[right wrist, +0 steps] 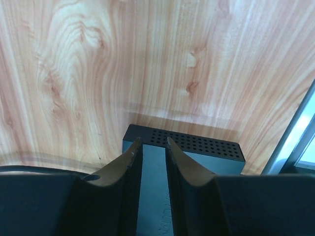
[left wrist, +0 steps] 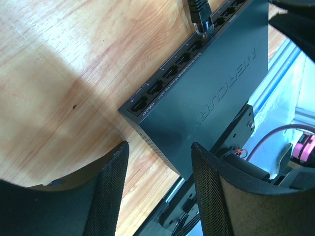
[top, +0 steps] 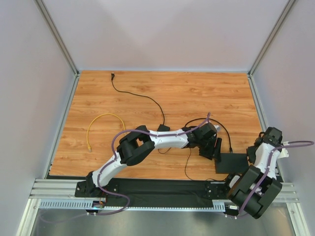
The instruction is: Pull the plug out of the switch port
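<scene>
The switch (top: 234, 163) is a flat black box lying near the table's front edge on the right. In the left wrist view its row of ports (left wrist: 170, 73) faces the wood, and a black plug (left wrist: 201, 17) sits in one port near the top of the frame. My left gripper (left wrist: 157, 196) is open and hovers over the switch's (left wrist: 216, 98) near corner, well short of the plug. My right gripper (right wrist: 152, 140) hangs just above the top face at the perforated end of the switch (right wrist: 197, 142). Its jaws stand a narrow gap apart with nothing between them.
A small black adapter brick (top: 162, 130) lies mid-table, and its thin cable (top: 138, 96) runs to the back. A yellow cable (top: 101, 125) loops at the left. The plug's black cord (top: 219, 127) arcs behind the left wrist. Aluminium rails (top: 147, 189) line the near edge.
</scene>
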### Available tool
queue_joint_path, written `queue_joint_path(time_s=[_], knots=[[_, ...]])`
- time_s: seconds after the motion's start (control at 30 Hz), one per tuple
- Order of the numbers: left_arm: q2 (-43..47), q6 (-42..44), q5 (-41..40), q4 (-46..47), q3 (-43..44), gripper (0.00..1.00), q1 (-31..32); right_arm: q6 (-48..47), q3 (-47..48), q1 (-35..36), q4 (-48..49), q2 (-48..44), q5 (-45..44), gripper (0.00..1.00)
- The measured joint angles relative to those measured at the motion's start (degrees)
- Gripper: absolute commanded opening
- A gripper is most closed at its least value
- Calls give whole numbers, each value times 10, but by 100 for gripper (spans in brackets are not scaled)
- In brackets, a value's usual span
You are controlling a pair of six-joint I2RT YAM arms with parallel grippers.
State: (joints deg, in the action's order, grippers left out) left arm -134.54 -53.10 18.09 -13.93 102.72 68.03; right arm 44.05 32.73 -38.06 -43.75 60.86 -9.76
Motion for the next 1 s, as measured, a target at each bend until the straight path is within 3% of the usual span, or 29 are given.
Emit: queue_joint_path(time_s=[0.3, 0.77, 0.8, 0.87, 1.0], knots=[[-12, 9, 25, 5, 9, 58, -7, -41, 17, 0, 37, 68, 57, 26], [-2, 25, 71, 7, -23, 46, -46, -64, 9, 62, 60, 62, 85, 26], [3, 26, 71, 7, -31, 39, -49, -63, 9, 70, 60, 59, 88, 26], [13, 27, 73, 9, -46, 37, -54, -61, 5, 85, 62, 50, 89, 26], [39, 43, 57, 8, -75, 38, -62, -57, 2, 99, 57, 36, 98, 31]])
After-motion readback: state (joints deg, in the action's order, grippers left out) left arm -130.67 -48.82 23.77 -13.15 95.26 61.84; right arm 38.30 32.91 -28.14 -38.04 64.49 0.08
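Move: Off the switch's left end, the left hand has the switch's middle about 7 cm to its right and 3 cm back, barely below. The black plug, in the front port side, is some 7 cm right and 4 cm ahead of that hand; thin cord lies about 13 cm left and 6 cm back. From the right hand, at the opposite end, the switch's middle is about 9 cm left and 2 cm back, the plug some 10 cm left and 4 cm ahead. Working from opposite ends, both hands shift left and forward with the switch between them. The right first slips about 2 cm forward along the right end, then pushes it left towards the front corner, 4–5 cm each way in all, turning some 20 degrees counter-clockwise, fingers unchanged. After a short hold the left gives way about 4 cm left and 3 cm forward, half closing its fingers near the front left corner. ##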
